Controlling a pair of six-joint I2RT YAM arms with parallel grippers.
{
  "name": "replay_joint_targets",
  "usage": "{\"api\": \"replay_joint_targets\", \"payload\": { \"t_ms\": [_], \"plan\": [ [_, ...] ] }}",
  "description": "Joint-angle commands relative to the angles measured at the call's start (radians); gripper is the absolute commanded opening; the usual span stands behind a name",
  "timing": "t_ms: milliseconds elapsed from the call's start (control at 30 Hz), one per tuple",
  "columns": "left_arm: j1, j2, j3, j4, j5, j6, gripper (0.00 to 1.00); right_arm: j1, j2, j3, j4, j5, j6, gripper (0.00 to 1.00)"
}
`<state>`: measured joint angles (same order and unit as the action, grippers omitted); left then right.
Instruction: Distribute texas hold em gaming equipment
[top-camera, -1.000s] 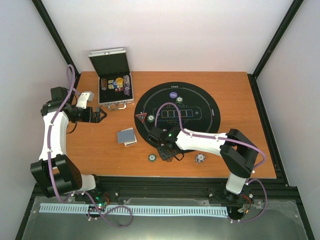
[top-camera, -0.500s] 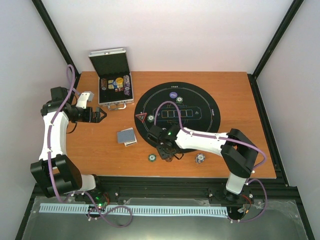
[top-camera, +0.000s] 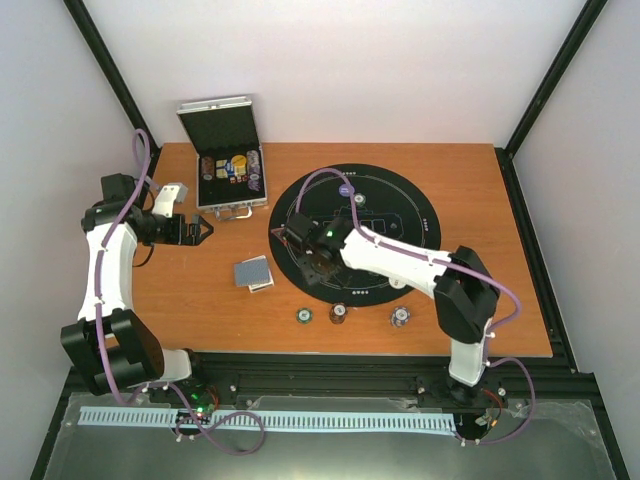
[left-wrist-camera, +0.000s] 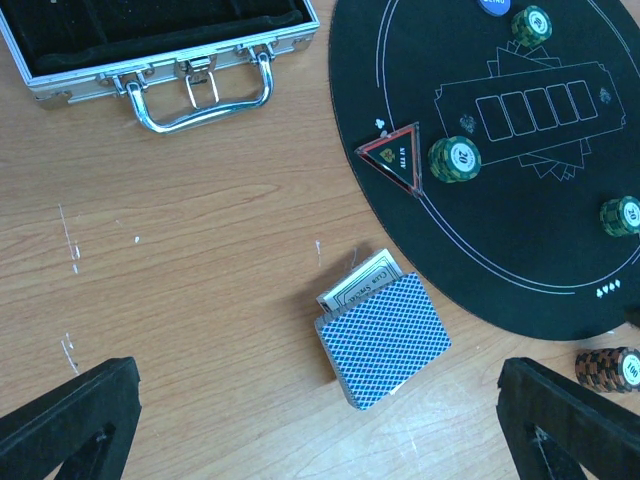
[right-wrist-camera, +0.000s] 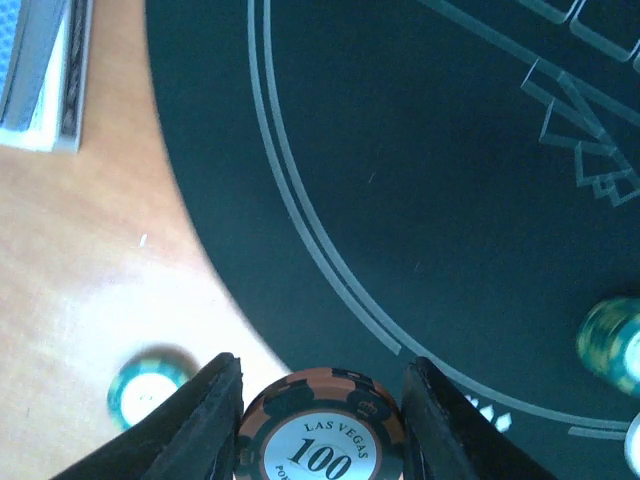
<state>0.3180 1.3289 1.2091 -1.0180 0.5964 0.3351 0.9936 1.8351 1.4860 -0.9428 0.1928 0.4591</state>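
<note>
My right gripper (right-wrist-camera: 320, 425) is shut on an orange-and-black striped poker chip (right-wrist-camera: 320, 432) marked 100, held above the near-left rim of the round black mat (top-camera: 400, 250). In the top view this gripper (top-camera: 318, 260) hangs over the mat. On the wood near the front edge lie a green chip (top-camera: 303, 315), a brownish chip stack (top-camera: 338, 314) and a white chip (top-camera: 400, 317). The blue-backed card deck (left-wrist-camera: 385, 340) lies left of the mat. A red triangle marker (left-wrist-camera: 392, 160) and a green chip (left-wrist-camera: 455, 159) sit on the mat. My left gripper (top-camera: 205, 231) stands open, apart from everything.
The silver hinged case (top-camera: 228, 170) stands open at the back left with chips inside; its handle (left-wrist-camera: 205, 95) faces the left gripper. A purple button disc (top-camera: 347, 187) and another green chip (top-camera: 358, 200) lie at the mat's far side.
The right gripper has lifted from the front edge of the table and swung back-left over the mat with one chip in it. A brownish stack stays where it was. The left arm has not moved.
</note>
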Motion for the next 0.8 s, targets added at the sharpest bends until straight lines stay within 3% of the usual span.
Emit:
{"api": "replay_joint_targets", "payload": {
  "t_ms": [0,200,333,767],
  "plan": [
    [0.001,-0.004,0.029,0.006,0.012,-0.004,1.0,-0.079,0.109,0.144,-0.003,0.003,-0.075,0.23],
    [0.001,-0.002,0.028,0.005,0.0,0.006,1.0,-0.182,0.293,0.344,-0.03,-0.03,-0.119,0.21],
    [0.001,0.008,0.029,0.006,-0.002,0.012,1.0,-0.188,0.374,0.425,-0.05,-0.037,-0.133,0.2],
    [0.001,0.032,0.035,0.01,0.012,0.017,1.0,-0.187,0.421,0.438,-0.017,-0.088,-0.117,0.18]
  ]
}}
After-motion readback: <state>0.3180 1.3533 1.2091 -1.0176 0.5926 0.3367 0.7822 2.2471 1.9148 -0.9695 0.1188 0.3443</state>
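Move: My right hand holds the orange-black stack of 100 chips over the near left part of the mat. The left green 20 stack, beside which it is going, is about 16 cm ahead, 5 cm left and 6 cm lower. The ALL IN triangle sits some 5 cm to the left of that stack; the card deck lies about 6 cm ahead and 16 cm left of my hand. From my left hand that green stack is roughly 9 cm ahead, 20 cm right. Keeping the 100 chips pinched upright between my right fingers, I swing them quickly forward over the mat about 12 cm, towards the left green stack. Partway along I start sinking, some 5 cm in all, then ease to a stop low over the cloth on the green stack's near right side, the wrist barely turning. ##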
